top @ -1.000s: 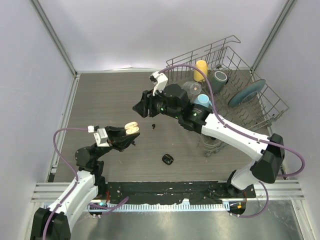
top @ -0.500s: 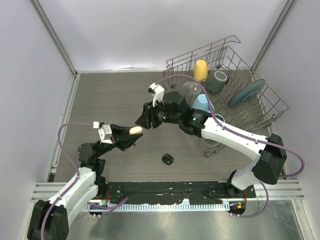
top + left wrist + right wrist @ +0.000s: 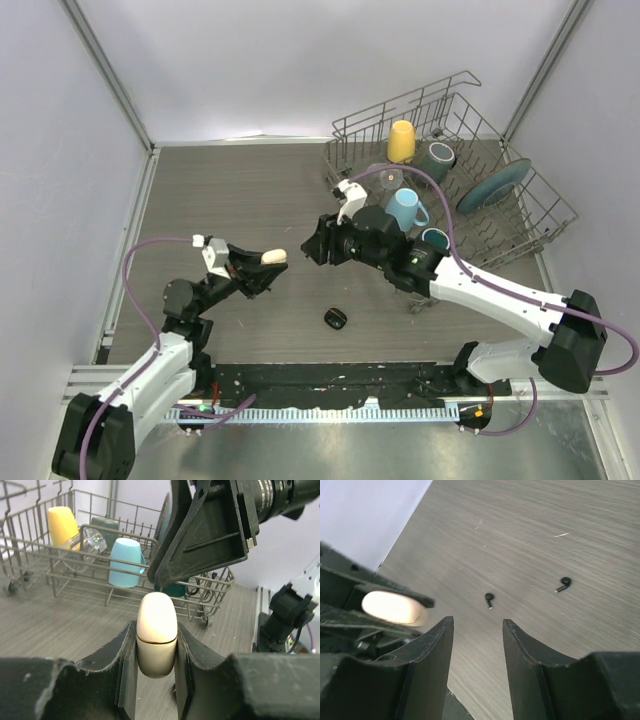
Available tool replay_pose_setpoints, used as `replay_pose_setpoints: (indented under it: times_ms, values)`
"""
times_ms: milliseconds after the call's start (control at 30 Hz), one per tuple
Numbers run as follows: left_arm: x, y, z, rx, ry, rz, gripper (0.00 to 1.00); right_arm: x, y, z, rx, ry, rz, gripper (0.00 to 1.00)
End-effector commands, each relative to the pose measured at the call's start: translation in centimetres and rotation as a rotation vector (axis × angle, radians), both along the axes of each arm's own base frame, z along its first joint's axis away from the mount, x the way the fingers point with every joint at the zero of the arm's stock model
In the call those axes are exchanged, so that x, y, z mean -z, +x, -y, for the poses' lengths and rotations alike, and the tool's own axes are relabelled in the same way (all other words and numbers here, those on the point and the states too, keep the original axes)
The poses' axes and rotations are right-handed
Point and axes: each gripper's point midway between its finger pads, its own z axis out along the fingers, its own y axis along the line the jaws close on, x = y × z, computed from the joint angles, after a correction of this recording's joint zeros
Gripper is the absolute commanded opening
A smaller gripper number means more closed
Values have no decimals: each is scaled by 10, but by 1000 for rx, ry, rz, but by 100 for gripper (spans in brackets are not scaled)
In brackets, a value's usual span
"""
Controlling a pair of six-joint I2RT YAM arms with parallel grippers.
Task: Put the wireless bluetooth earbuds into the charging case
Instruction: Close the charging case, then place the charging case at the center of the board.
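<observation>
My left gripper (image 3: 156, 630) is shut on a cream-white charging case (image 3: 156, 630), gripped by its sides with the rounded lid up and the seam closed. From above, the charging case (image 3: 272, 257) is held over the table's left middle by the left gripper (image 3: 266, 262). My right gripper (image 3: 477, 622) is open and empty, hovering just right of the case (image 3: 390, 607). The right gripper (image 3: 310, 248) faces the left one. Two black earbuds (image 3: 489, 599) (image 3: 564, 583) lie on the table below it.
A small black case (image 3: 335, 319) lies on the table near the front middle. A wire dish rack (image 3: 545, 215) at the back right holds a yellow cup (image 3: 401, 141), a blue cup (image 3: 405, 209), a dark cup and a plate.
The right gripper came down to the cream case, then drew back to the right. The case showed two open halves a second ago and now looks closed. The left gripper has kept hold of it.
</observation>
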Motion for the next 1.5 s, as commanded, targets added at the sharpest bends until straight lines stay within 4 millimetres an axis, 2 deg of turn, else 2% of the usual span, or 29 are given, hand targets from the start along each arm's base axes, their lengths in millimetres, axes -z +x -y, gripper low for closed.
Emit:
replay_pose_setpoints:
  times_ms: [0,33,67,100,200,267,300,333,367,400,433,500,567,600,633,733,967,1033,1233,1333,1467]
  values:
    - [25,14,-9,-109,-25,-326,0,-7,30,27,207,34,-8,49]
    - [33,16,-12,-136,-14,-391,0,-5,32,29,210,35,-17,49]
    - [31,26,-21,-219,-42,-441,0,0,33,29,209,30,-28,49]
    - [51,26,-26,-261,-17,-540,0,3,34,29,207,27,-36,49]
    - [64,32,-32,-317,-23,-612,0,9,34,25,184,25,-63,49]
    - [87,40,-35,-368,29,-741,0,10,33,20,162,29,-79,49]
    - [95,42,-33,-360,67,-781,0,10,34,19,157,30,-84,49]
    - [88,49,-30,-343,75,-791,0,11,33,18,151,31,-91,49]
    - [90,52,-29,-318,84,-826,0,9,32,16,143,37,-93,49]
    - [107,53,-21,-265,112,-917,0,9,31,16,139,37,-97,49]
    - [97,61,-16,-237,104,-923,0,8,32,16,138,39,-97,49]
    - [110,71,-13,-195,109,-1007,0,6,31,18,139,43,-94,49]
    - [102,87,-8,-165,83,-1008,0,5,30,19,144,47,-96,48]
    - [111,92,-7,-161,87,-1047,0,4,30,21,146,48,-97,48]
    - [104,100,-5,-155,85,-1036,0,2,30,22,148,51,-91,48]
    - [111,109,-1,-127,98,-1076,0,0,29,27,160,56,-86,48]
    - [152,115,-1,-153,134,-1200,0,-1,32,27,166,54,-83,48]
    - [161,114,-3,-165,141,-1224,5,0,32,25,159,51,-87,48]
    - [175,116,-8,-211,171,-1252,15,-2,33,23,157,54,-88,48]
    - [184,117,-12,-240,205,-1281,16,-3,33,23,153,51,-85,49]
    - [196,116,-15,-252,244,-1324,21,-2,33,27,166,46,-86,48]
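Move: The left hand holds the closed white charging case; the table spot it is taken to lies about 12 cm ahead and 22 cm below. Just beyond that spot is the far black earbud, some 14 cm ahead and 5 right of this hand; the near black earbud is about 5 ahead and 4 left, the black case roughly 3 back and 11 right. From the right hand the spot is about 11 cm ahead, 8 left and 23 below. Left hand lowers the closed case some 19 cm and forward towards the table, tipping down; right edges away. ##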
